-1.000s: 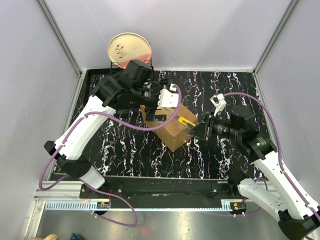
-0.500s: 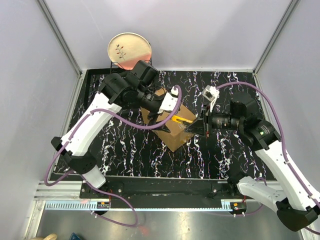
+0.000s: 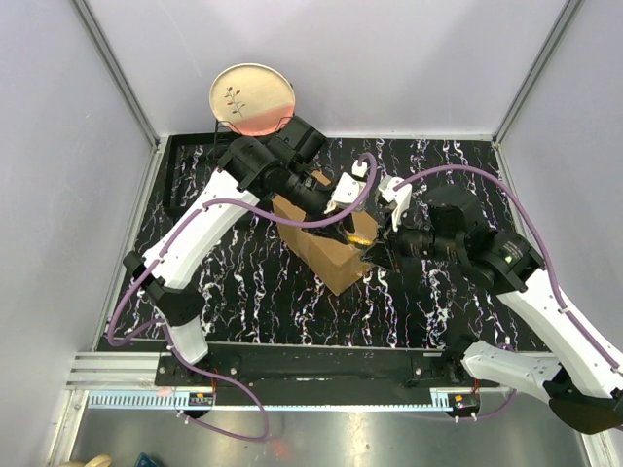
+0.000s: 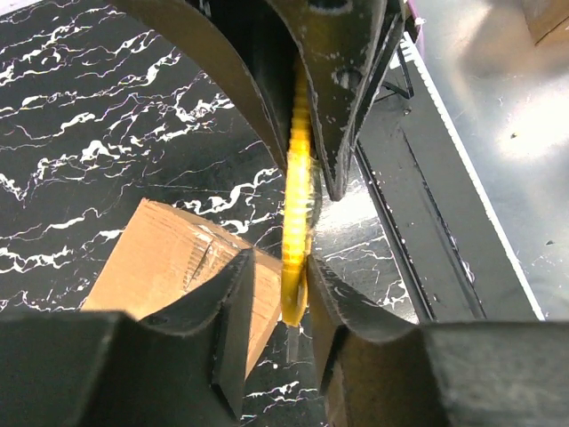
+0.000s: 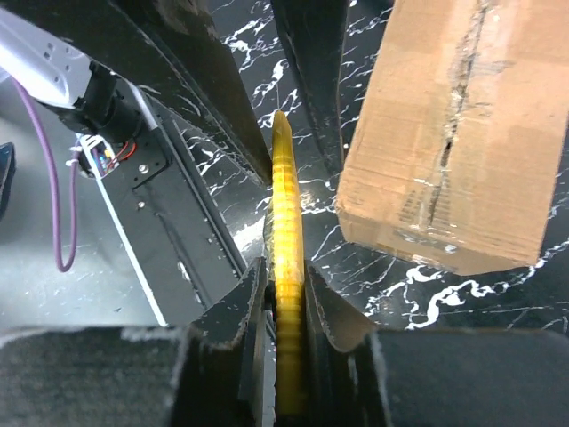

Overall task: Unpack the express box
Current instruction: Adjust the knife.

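Observation:
The express box point(image 3: 319, 247), a brown cardboard carton with a torn tape seam, lies at an angle in the middle of the black marbled table; it also shows beside the jaws as the box point(image 4: 169, 258) and the box point(image 5: 453, 133). Just off its right corner a yellow utility knife point(image 3: 358, 236) hangs in the air. My right gripper point(image 5: 284, 271) is shut on the knife point(image 5: 286, 240), both pads pressed to its sides. My left gripper point(image 4: 280, 261) straddles the other end of the knife point(image 4: 298, 205). One pad touches it and a gap remains at the other. A short grey blade tip sticks out there.
A round plate point(image 3: 252, 97) stands on a wire rack at the back left corner. Grey walls close in three sides. A black rail point(image 3: 321, 360) runs along the table's near edge. Purple cables loop from both arms over the table.
My left arm has swung right across the box to the knife, and its jaws have narrowed from wide open. My right gripper has turned and shifted slightly left, still holding the knife.

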Available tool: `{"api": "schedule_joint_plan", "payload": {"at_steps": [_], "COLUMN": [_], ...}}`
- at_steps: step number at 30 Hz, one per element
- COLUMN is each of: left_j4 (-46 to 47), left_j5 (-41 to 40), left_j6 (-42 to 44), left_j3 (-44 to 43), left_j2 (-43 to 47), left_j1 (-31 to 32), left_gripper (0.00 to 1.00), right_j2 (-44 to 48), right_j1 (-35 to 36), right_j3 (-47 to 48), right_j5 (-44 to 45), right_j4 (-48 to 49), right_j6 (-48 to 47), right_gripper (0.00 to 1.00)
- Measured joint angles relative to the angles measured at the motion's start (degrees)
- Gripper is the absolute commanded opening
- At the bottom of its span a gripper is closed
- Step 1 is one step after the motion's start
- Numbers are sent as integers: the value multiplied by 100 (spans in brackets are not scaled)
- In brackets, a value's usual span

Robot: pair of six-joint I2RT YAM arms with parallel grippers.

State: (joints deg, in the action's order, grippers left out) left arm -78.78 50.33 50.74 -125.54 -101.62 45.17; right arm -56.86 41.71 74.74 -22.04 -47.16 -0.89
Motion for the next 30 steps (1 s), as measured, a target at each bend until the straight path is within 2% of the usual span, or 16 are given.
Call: {"api": "schedule_joint_plan", "payload": {"at_steps": [4,5,8,14,15,16,17,18,20,22,25,28,30], "left_j4": [17,20,17,-7,-7,-4,4,26,136,136,409,1204,1587], "left_j5": [22,20,24,57,70,87,114,168,328,511,916,1237,1392], "left_j6": [9,9,4,-22,-24,-26,-26,-37,-142,-343,-1095,-2050,-2570], "left_j3": [0,0,7,17,24,37,63,111,280,605,1226,1794,1858], "left_j2": [-7,-7,-7,-11,-13,-11,-11,-11,4,68,197,398,461], "left_j1": [33,46,98,125,122,122,118,114,94,42,-173,-485,-638], "left_gripper": [31,28,0,0,0,0,0,0,0,0,0,0,0], "right_j2": [4,4,4,15,17,22,33,61,168,372,811,1237,1414], "right_j1": [26,31,48,85,87,90,90,94,101,103,103,103,103], "right_j3": [192,236,337,350,350,348,343,308,201,63,-87,-199,-208], "right_j5": [214,234,293,291,289,291,295,304,352,514,767,1010,1115], "right_j4": [-83,-81,-70,-101,-103,-107,-107,-96,-59,125,474,841,1008], "right_j6": [-129,-146,-173,-317,-319,-317,-317,-313,-229,-140,-26,118,177], "right_gripper": [0,0,0,3,7,18,23,37,51,54,66,73,79]}}
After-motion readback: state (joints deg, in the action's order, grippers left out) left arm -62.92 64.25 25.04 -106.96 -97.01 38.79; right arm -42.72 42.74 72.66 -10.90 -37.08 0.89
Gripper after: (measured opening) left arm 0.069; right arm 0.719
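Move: The knife is still in the right hand's grip, its middle about 3 cm left of that hand and 1 cm ahead. The open left fingers already straddle its blade end, with the knife's middle some 4 cm to the right of the left hand, 1 cm back and 1 cm lower. The cardboard box stands below: about 12 cm ahead, 4 cm left and 20 cm down from the left hand. The left fingers shut on the knife's blade end while that hand all but stays put and the right, after rising about 2 cm, keeps its hold. Then the right fingers open and let go, drawing up and to the right, about 8 cm higher overall. The left dips 2–3 cm down and back, returns forward and partly up, and rolls its wrist about 30 degrees, keeping its pinch. ##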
